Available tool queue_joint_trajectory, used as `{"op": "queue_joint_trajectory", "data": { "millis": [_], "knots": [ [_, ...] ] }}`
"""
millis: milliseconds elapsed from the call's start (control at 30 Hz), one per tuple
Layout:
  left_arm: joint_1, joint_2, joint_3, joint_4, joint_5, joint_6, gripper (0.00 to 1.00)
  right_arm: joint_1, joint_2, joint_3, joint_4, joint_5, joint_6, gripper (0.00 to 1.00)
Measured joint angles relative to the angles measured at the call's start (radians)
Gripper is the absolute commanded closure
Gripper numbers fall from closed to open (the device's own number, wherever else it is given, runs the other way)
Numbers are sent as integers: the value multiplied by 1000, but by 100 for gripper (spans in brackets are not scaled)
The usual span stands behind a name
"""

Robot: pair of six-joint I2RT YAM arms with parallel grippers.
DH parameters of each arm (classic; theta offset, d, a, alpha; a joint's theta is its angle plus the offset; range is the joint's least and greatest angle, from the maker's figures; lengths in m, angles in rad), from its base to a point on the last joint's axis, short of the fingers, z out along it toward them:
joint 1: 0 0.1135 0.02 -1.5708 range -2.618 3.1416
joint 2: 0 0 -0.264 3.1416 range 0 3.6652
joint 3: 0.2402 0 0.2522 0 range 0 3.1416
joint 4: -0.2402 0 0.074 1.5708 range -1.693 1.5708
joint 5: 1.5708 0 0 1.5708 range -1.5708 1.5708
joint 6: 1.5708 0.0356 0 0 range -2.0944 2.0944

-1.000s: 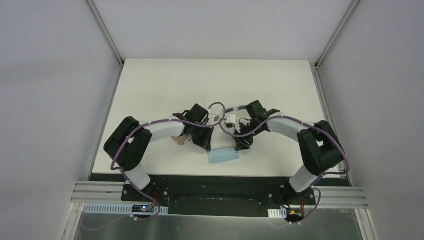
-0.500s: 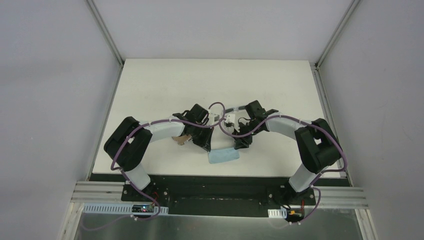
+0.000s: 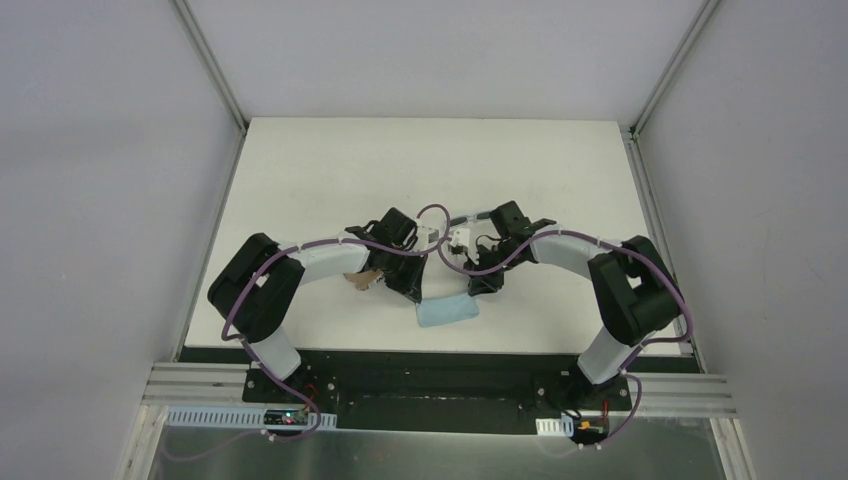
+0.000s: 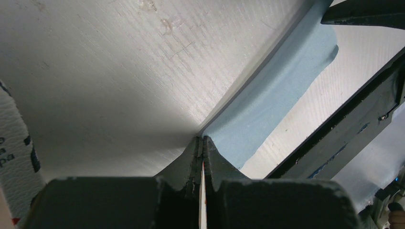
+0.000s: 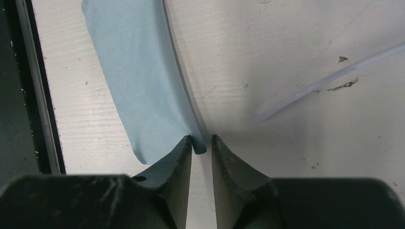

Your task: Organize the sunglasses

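Observation:
Of the sunglasses I see a slim white temple arm in the right wrist view, and their dark lenses behind the grippers in the top view. A light blue cloth lies near the table's front edge between both arms. My left gripper is shut, its tips pinched on one far corner of the cloth. The right gripper is down at the other far corner. Its jaws stand a narrow gap apart, with the tip of the cloth between them.
A white case with dark print lies at the left edge of the left wrist view, and a brownish part of it shows beside the left arm. The table's dark front rail runs just beyond the cloth.
The right gripper's jaws have narrowed around the cloth's corner. Both arms have barely moved, and the cloth lies where it did.

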State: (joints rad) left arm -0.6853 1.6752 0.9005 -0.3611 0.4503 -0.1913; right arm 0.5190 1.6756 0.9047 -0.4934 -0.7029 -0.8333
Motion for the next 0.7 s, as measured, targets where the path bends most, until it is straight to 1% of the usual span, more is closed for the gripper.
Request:
{"op": "queue_joint_trajectory", "data": {
  "millis": [67,333,700],
  "knots": [
    [0,0,0,0,0,0,100,0,3,0,-4,-4,-3,84],
    [0,-35,-27,-2,-19,-5,100,0,11,5,-29,-17,3,99],
    [0,-139,-46,-8,-39,-33,100,0,7,98,-58,-10,71,100]
  ]
}}
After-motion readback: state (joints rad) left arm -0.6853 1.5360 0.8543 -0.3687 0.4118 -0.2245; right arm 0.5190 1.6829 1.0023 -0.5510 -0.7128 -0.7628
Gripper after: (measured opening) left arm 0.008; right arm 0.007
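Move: The blue cloth lies just under both my hands. Its middle is about 5 cm left of my right hand and 3 cm back, and about 6 cm right of my left hand, 2 cm back; its right far corner sits between my right fingertips. The sunglasses spread some 10 cm ahead and 2 cm left of my right hand. The sunglasses case is roughly 9 cm left of my left hand and 4 cm ahead. I shut my partly open right fingers on the cloth's right far corner while easing back half a centimetre, then raise that corner about 2.5 cm, carrying it roughly 2 cm forward and 1 cm left. My left hand keeps its pinch on the left far corner, shifts about 1 cm left, then rises some 2.5 cm as well. ##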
